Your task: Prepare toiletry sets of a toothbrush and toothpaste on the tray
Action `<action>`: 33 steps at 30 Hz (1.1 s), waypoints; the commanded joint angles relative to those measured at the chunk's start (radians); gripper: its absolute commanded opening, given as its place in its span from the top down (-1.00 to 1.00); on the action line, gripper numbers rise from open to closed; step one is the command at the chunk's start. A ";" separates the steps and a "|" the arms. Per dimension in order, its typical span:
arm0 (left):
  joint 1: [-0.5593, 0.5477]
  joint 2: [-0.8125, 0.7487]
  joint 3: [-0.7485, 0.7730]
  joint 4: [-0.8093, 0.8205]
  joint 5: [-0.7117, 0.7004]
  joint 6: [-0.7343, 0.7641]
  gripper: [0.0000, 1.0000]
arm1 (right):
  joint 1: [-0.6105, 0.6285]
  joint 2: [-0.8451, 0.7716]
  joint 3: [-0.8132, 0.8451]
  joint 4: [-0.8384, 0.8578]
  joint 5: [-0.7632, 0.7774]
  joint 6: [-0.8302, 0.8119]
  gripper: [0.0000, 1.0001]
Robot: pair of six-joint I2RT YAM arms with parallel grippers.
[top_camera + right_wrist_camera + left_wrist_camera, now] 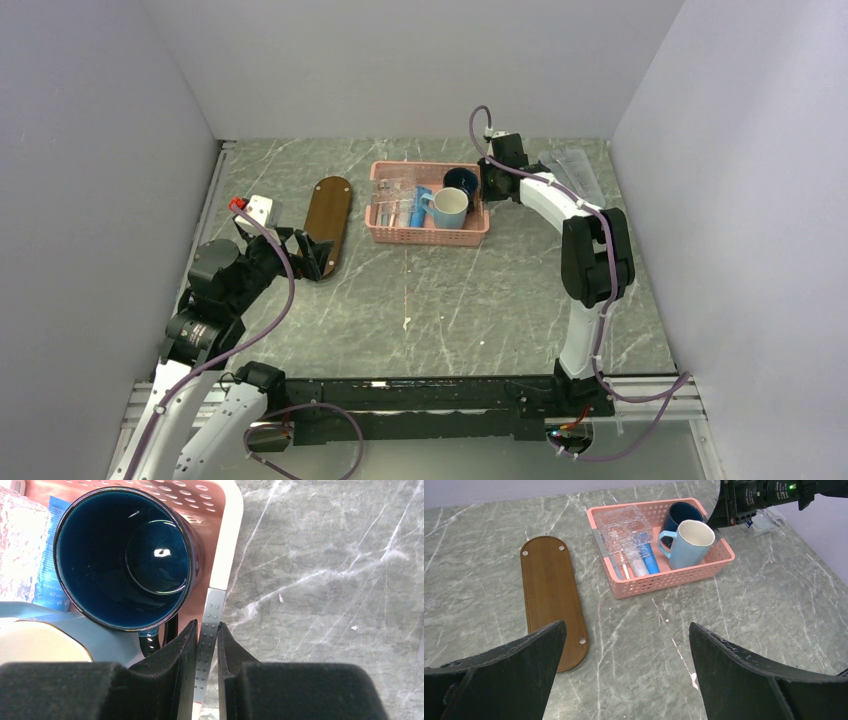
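Observation:
The dark brown wooden tray [551, 592] lies bare on the marble table, left of the pink basket [664, 580]. A blue toothpaste [650, 560] tube lies in the basket beside a white tube [638, 566] and a thin white stick. I cannot pick out a toothbrush for certain. My left gripper [626, 625] hangs open over the table by the tray's near end [322, 265], with nothing between its fingers. My right gripper [207, 625] is shut on a grey dotted strip [210, 615] on the basket's right rim, next to the dark blue mug [125, 555].
The basket also holds a light blue mug [689, 542] and a clear plastic box [624, 526]. A small white box with a red part [255, 207] is part of my left arm. Clear plastic packaging [570, 165] lies at the back right. Walls enclose three sides.

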 commanded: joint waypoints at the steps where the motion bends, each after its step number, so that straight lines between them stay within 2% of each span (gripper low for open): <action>1: 0.005 0.004 0.008 0.009 -0.006 -0.006 -0.98 | 0.008 -0.010 0.054 0.018 -0.048 -0.029 1.00; 3: 0.005 0.008 0.009 0.009 -0.006 -0.005 -0.98 | 0.007 -0.017 0.054 0.016 -0.034 -0.024 1.00; 7: 0.005 0.021 0.008 0.005 -0.016 -0.006 -0.98 | 0.007 -0.035 0.057 0.011 -0.017 -0.009 0.44; 9: 0.006 0.027 0.009 0.003 -0.022 -0.006 -0.98 | 0.009 -0.046 0.057 0.005 -0.006 -0.003 0.36; 15: 0.006 0.050 0.004 0.000 -0.082 -0.005 -0.98 | 0.009 -0.109 0.056 -0.017 0.078 0.034 -0.11; 22: 0.005 0.118 0.008 -0.008 -0.131 -0.016 -0.98 | 0.015 -0.240 0.007 -0.090 0.135 0.087 -0.20; 26: 0.005 0.195 0.031 -0.038 -0.224 -0.050 -0.98 | 0.030 -0.364 -0.076 -0.113 0.161 0.113 -0.20; 33: 0.034 0.385 0.133 -0.117 -0.307 -0.169 -0.98 | 0.047 -0.622 -0.282 -0.081 0.083 0.156 -0.21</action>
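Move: The right gripper is still closed on the right-hand rim of the pink basket, whose middle lies about 14 cm to its left, level with it and some 4 cm lower. The dark mug stands about 6 cm left and 3 cm ahead, the light-blue mug 9 cm left and 3 cm back. From the left hand, the brown tray's middle is roughly 18 cm ahead, 4 cm left and 27 cm below; the basket lies 25 cm ahead, 20 cm right. Open the right gripper to let go of the basket's rim, lift it straight clear, then draw it back as it climbs, about 13 cm up and 8 cm back, tipping its fingers up slightly. Meanwhile bring the open left gripper down and forward towards the tray, a little left, gathering speed, tilting down some 20 degrees and turning counter-clockwise. ##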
